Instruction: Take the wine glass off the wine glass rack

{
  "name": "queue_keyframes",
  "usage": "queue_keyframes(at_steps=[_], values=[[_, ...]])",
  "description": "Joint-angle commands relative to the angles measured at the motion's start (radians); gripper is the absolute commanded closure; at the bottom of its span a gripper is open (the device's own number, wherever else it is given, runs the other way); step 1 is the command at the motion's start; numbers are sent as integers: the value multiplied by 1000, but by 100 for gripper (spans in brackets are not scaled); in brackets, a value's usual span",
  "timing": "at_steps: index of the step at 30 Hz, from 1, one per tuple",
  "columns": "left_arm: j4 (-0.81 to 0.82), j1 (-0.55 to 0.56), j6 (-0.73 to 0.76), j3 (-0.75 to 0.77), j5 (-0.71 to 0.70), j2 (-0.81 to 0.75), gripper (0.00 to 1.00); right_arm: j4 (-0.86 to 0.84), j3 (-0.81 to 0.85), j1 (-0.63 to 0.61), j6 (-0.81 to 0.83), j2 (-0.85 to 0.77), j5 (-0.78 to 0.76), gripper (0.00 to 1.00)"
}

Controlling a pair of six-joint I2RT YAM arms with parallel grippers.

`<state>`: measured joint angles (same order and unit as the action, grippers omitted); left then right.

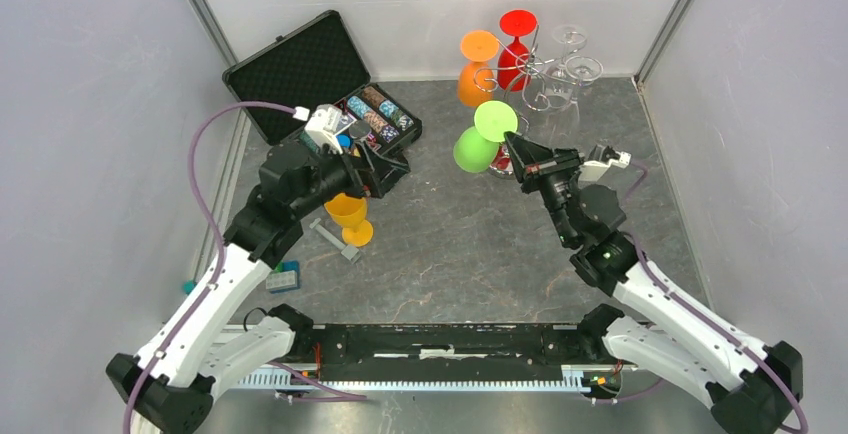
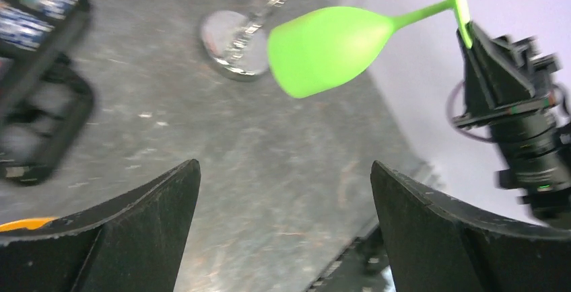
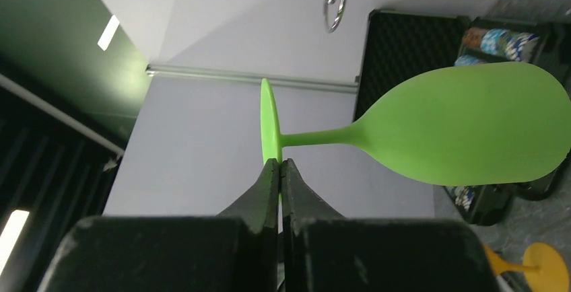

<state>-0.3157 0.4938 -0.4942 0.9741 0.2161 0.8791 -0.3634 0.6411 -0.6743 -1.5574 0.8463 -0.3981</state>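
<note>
My right gripper (image 1: 514,146) (image 3: 279,164) is shut on the flat foot of a green wine glass (image 1: 476,140) (image 3: 464,130). It holds the glass upside down in the air in front of the wine glass rack (image 1: 543,82), bowl hanging down. The glass is off the rack's curled arms. It also shows in the left wrist view (image 2: 326,46), with the rack's round shiny base (image 2: 229,43) behind it. An orange glass (image 1: 477,66), a red glass (image 1: 515,46) and clear glasses (image 1: 577,66) hang on the rack. My left gripper (image 1: 388,169) (image 2: 283,167) is open and empty above the table.
An open black case (image 1: 318,72) with poker chips stands at the back left. A yellow-orange glass (image 1: 350,217) stands under my left arm, with a grey piece (image 1: 336,239) beside it. A small blue object (image 1: 283,279) lies near the left arm. Walls close in both sides.
</note>
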Motion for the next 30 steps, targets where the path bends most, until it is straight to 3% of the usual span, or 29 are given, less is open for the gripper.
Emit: queue_keyframes(at_steps=[1, 6, 12, 15, 18, 25, 27, 30], values=[[337, -4, -405, -94, 223, 64, 0, -56, -19, -14, -43, -123, 90, 100], [655, -3, -664, -186, 287, 156, 0, -92, -48, -16, -83, -245, 141, 100], [1001, 8, -925, -189, 382, 276, 1, -72, -37, -16, -119, -310, 200, 100], [1073, 25, -982, -163, 401, 306, 4, -78, -28, -16, -125, -311, 218, 100], [1044, 37, -974, -121, 410, 321, 6, -108, -20, -16, -129, -289, 246, 100], [1170, 49, -1061, -95, 445, 348, 22, -170, -45, -16, -157, -269, 262, 100], [1248, 53, -1107, -104, 452, 355, 29, -167, -52, -16, -158, -270, 254, 100], [1357, 60, -1171, -121, 455, 359, 49, -141, -69, -16, -153, -288, 220, 100]])
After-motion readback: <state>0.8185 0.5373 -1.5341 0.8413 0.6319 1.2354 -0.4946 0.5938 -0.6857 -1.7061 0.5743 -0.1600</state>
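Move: The left gripper is empty and wide open. The green glass, hanging bowl-down, is about 16 cm to its right, 7 cm ahead and 3 cm lower, with the orange glass some 15 cm beyond the green one and the yellow glass standing level with the hand, 10 cm left and 22 cm below. The right hand already pinches the green glass's foot, so its middle lies 4 cm left, 2 cm ahead and 8 cm below; the rack stands 13 cm ahead and 4 cm right of that hand. The left hand sweeps about 10 cm right towards the green glass's bowl, dipping a little before climbing to end some 9 cm higher, while rolling about 50 degrees with its left side going down, swinging its fingers clockwise to point right, and starting to close them from wide open to partly open around the rim. The right hand keeps its shut pinch on the foot and draws the green glass back and up, roughly 9 cm each way, away from the rack, tilting its fingers upward, raising its left side and turning counter-clockwise so that the bowl swings left towards the left gripper. ##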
